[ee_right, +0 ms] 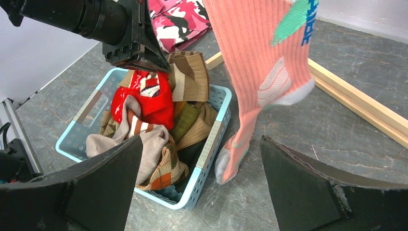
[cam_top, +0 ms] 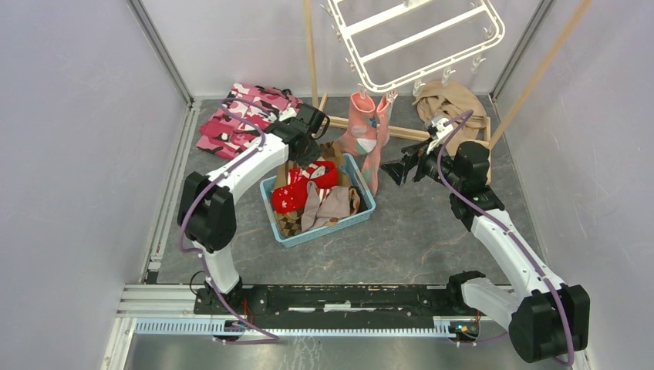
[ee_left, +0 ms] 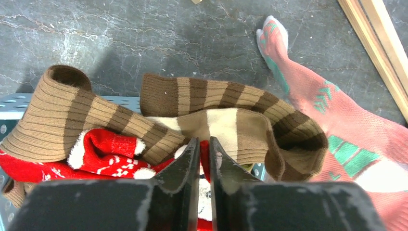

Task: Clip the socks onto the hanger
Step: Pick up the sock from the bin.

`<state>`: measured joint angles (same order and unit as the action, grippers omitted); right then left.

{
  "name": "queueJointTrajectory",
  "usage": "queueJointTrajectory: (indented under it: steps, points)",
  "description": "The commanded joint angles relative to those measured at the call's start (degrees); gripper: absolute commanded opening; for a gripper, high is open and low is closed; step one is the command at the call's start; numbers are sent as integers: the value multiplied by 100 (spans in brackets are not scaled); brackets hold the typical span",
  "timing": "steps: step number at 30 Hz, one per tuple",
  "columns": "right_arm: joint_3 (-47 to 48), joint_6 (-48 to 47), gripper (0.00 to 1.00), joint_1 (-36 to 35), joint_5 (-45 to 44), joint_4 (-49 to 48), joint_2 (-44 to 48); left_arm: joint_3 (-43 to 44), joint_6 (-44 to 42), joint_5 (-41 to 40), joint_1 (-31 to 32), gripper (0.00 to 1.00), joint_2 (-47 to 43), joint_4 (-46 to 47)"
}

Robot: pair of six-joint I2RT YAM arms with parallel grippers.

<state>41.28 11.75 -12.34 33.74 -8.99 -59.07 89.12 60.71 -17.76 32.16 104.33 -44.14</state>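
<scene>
The white hanger (cam_top: 416,38) hangs at the back. Two salmon-pink socks (cam_top: 369,131) dangle from its clips, their toes above the floor (ee_right: 231,161). More socks fill the blue basket (cam_top: 324,231): a red one with white marks (cam_top: 297,189) and brown striped ones (ee_left: 216,96). My left gripper (ee_left: 204,144) reaches into the basket's far end. Its jaws stand nearly together with a fold of the red sock (ee_left: 108,144) pinched between them. My right gripper (ee_right: 199,142) hovers open to the right of the basket (ee_right: 211,139), with nothing between its fingers.
A pink camouflage garment (cam_top: 243,116) lies at the back left and a tan cloth (cam_top: 447,100) at the back right. A wooden pole stand (cam_top: 312,54) rises behind the basket. Its base rail (ee_right: 356,101) lies on the floor near the pink socks. Grey walls close both sides.
</scene>
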Motion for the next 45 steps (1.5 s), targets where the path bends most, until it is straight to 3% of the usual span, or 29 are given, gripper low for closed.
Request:
queueJointTrajectory:
  steps: [1, 5, 15, 19, 25, 30, 37, 45]
  points:
    - [197, 3, 98, -26, 103, -221, -21, -231, -176, 85, -20, 11, -341, 436]
    - [214, -18, 98, -29, 104, -191, -9, -547, -532, 225, -17, 3, -861, 824]
    - [388, -116, 98, -25, 329, -225, 54, -1924, -2526, 1614, -25, 2, -2913, 2036]
    - [491, -81, 97, -52, 573, -370, 26, -2633, -3315, 2402, -21, 2, -3762, 2939]
    - [691, -58, 96, -295, 1011, -610, -4, -3469, -4817, 3679, -13, 2, -4835, 5095]
    - [933, -324, 96, -688, 1506, -861, -23, -3252, -5743, 4738, -26, 2, -4778, 5548]
    - [1708, -1749, 98, -1322, 1671, -83, -20, -2253, -6011, 6367, -49, 2, -4253, 5427]
    - [2027, -1853, 98, -1370, 1742, 174, -52, -1695, -6011, 7675, -131, 2, -3917, 5248]
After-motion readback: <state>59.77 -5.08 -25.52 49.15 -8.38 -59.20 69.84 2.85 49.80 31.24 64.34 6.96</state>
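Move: The red sock's middle lies just below the left fingers, about 2 cm back and 2 cm right. From that hand, the brown striped sock is some 3 cm ahead and 6 cm right, the starred red sock 8 cm back and 5 cm left, the grey sock 10 cm back and 5 cm right, both about 5 cm lower. From the right hand the red sock is about 18 cm left, 2 cm ahead and 13 cm lower. Left hand pinches the red sock, lifts it about 30 cm and back, turning rightward; right hand rises leftward. ##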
